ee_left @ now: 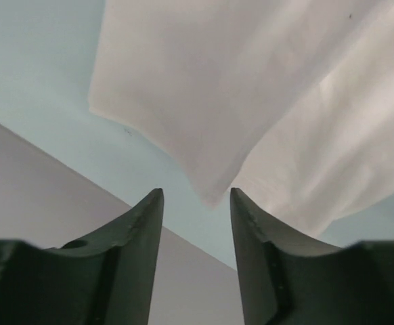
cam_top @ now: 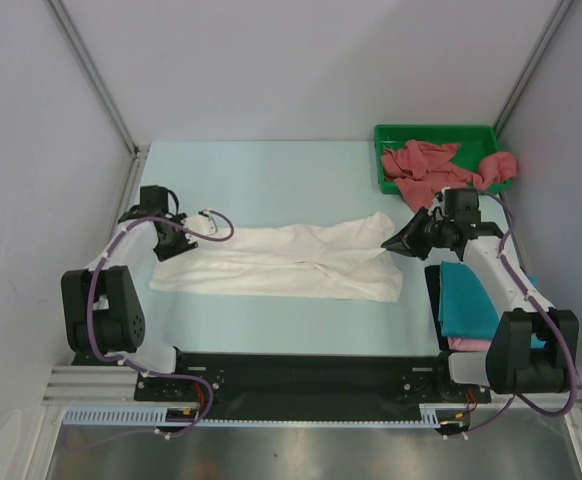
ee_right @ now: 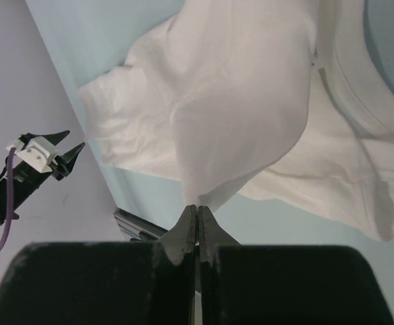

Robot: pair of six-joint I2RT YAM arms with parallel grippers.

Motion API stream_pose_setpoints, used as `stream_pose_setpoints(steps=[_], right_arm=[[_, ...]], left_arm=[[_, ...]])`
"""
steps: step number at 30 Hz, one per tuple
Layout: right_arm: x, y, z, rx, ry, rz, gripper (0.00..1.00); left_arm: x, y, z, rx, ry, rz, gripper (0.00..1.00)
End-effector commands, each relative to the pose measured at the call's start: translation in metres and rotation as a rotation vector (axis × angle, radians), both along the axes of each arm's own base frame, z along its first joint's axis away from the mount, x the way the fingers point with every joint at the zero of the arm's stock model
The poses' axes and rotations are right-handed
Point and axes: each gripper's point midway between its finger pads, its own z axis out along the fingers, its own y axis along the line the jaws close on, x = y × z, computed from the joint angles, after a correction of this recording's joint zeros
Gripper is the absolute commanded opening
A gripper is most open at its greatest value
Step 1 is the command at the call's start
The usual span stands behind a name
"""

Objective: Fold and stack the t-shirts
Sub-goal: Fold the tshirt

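A white t-shirt lies stretched across the middle of the table, loosely doubled lengthwise. My right gripper is at its right end, shut on a pinch of the white cloth, which slopes down from the closed tips. My left gripper is at the shirt's left end. Its jaws stand open, and a corner of the white t-shirt hangs free just beyond the gap, held by neither finger. A teal t-shirt lies folded on a pink one at the near right.
A green tray at the back right holds crumpled dusty red t-shirts, one spilling over its right edge. Grey walls close in the table on the left, back and right. The left gripper shows in the right wrist view.
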Motion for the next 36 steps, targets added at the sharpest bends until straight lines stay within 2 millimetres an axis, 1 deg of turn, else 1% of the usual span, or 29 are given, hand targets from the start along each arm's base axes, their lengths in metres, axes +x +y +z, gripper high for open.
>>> stream_pose_setpoints(steps=[1,2,3,4,5,6,7,8,9,10,11,12,13,14,15,16,17,19,20,22,23,24,26,28,30,31,33,34,36], right_arm=[[0.024,0.001,0.011,-0.002,-0.081,-0.019,0.0],[0.032,-0.001,0.015,-0.002,-0.102,-0.026,0.0],[0.042,-0.002,0.012,-0.008,-0.111,-0.031,0.0],[0.049,-0.004,0.008,-0.024,-0.111,-0.04,0.0],[0.055,-0.005,0.005,-0.029,-0.108,-0.037,0.0],[0.065,-0.004,-0.001,-0.026,-0.094,-0.032,0.0],[0.069,-0.004,-0.005,-0.025,-0.09,-0.029,0.0],[0.074,-0.004,-0.01,-0.025,-0.083,-0.034,0.0],[0.084,-0.006,-0.01,-0.03,-0.098,-0.043,0.0],[0.092,-0.01,-0.023,-0.043,-0.072,-0.073,0.0],[0.099,-0.009,-0.023,-0.037,-0.079,-0.081,0.0],[0.11,-0.009,-0.022,-0.023,-0.103,-0.095,0.0],[0.121,-0.008,-0.028,-0.007,-0.083,-0.118,0.0],[0.129,-0.01,-0.03,-0.01,-0.084,-0.133,0.0],[0.137,-0.012,-0.035,-0.021,-0.083,-0.148,0.0],[0.146,-0.017,-0.044,-0.047,-0.072,-0.176,0.0],[0.151,-0.019,-0.048,-0.05,-0.062,-0.192,0.0],[0.161,-0.02,-0.051,-0.046,-0.072,-0.215,0.0],[0.165,-0.02,-0.058,-0.029,-0.046,-0.244,0.0],[0.176,-0.023,-0.061,-0.02,-0.057,-0.285,0.0],[0.179,-0.021,-0.062,-0.012,-0.056,-0.295,0.0],[0.18,-0.019,-0.067,-0.013,-0.047,-0.298,0.0],[0.18,-0.013,-0.072,-0.009,-0.039,-0.286,0.0],[0.177,-0.009,-0.079,-0.008,-0.026,-0.266,0.0],[0.174,-0.008,-0.082,-0.01,-0.025,-0.254,0.0],[0.172,-0.008,-0.085,-0.007,-0.018,-0.253,0.0],[0.17,-0.007,-0.084,-0.001,-0.027,-0.242,0.0],[0.169,-0.006,-0.085,-0.001,-0.027,-0.237,0.0],[0.167,-0.005,-0.085,0.002,-0.029,-0.23,0.0]], left_arm=[[0.015,-0.034,0.038,-0.184,-0.061,-0.036,0.53],[0.022,-0.051,0.049,-0.216,-0.094,-0.061,0.54],[0.032,-0.064,0.069,-0.255,-0.151,-0.056,0.55],[0.037,-0.07,0.078,-0.269,-0.181,-0.047,0.55],[0.044,-0.109,0.087,-0.291,-0.21,-0.124,0.55],[0.048,-0.127,0.096,-0.334,-0.224,-0.111,0.54],[0.049,-0.147,0.1,-0.368,-0.224,-0.128,0.52],[0.043,-0.186,0.101,-0.402,-0.207,-0.197,0.52],[0.042,-0.207,0.107,-0.446,-0.205,-0.2,0.51],[0.039,-0.228,0.102,-0.472,-0.184,-0.225,0.51],[0.032,-0.265,0.105,-0.505,-0.184,-0.291,0.51],[0.028,-0.283,0.107,-0.542,-0.177,-0.299,0.51],[0.024,-0.302,0.1,-0.562,-0.146,-0.324,0.51],[0.014,-0.33,0.101,-0.586,-0.135,-0.381,0.51],[0.011,-0.345,0.102,-0.605,-0.129,-0.4,0.51],[0.005,-0.359,0.096,-0.617,-0.105,-0.427,0.52],[-0.006,-0.38,0.096,-0.63,-0.099,-0.479,0.52],[-0.016,-0.396,0.091,-0.635,-0.085,-0.526,0.52],[-0.022,-0.41,0.085,-0.641,-0.08,-0.555,0.52],[-0.029,-0.421,0.075,-0.644,-0.064,-0.571,0.52],[-0.036,-0.432,0.072,-0.65,-0.065,-0.597,0.52],[-0.037,-0.435,0.06,-0.629,-0.059,-0.598,0.52],[-0.044,-0.448,0.054,-0.619,-0.076,-0.638,0.53],[-0.044,-0.456,0.044,-0.61,-0.071,-0.649,0.52],[-0.04,-0.464,0.043,-0.621,-0.075,-0.659,0.52],[-0.036,-0.465,0.034,-0.608,-0.079,-0.655,0.52],[-0.03,-0.464,0.024,-0.574,-0.091,-0.673,0.51],[-0.029,-0.463,0.011,-0.547,-0.078,-0.682,0.52],[-0.028,-0.46,-0.003,-0.511,-0.072,-0.71,0.51]])
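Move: The left hand, already open, has the shirt's right end about 48 cm to its right, roughly level with it fore and aft and some 5 cm lower. From the right hand, which still pinches a raised piece of the shirt, the shirt's far right corner lies about 15 cm ahead, straight on and 11 cm down. The green bin stands some 30 cm ahead and 16 cm to the right; the teal folded shirt is about 28 cm right and 6 cm back, both at table height. Sweeping some 45 cm to the right across the shirt, the left hand first rises about 10 cm, then comes down again over the right end, fingers staying open; its wrist turns clockwise and tips the fingers rightward. Meanwhile the right hand keeps its pinch and carries the cloth about 16 cm forward and 9 cm down towards the far right corner, turning slightly clockwise. ##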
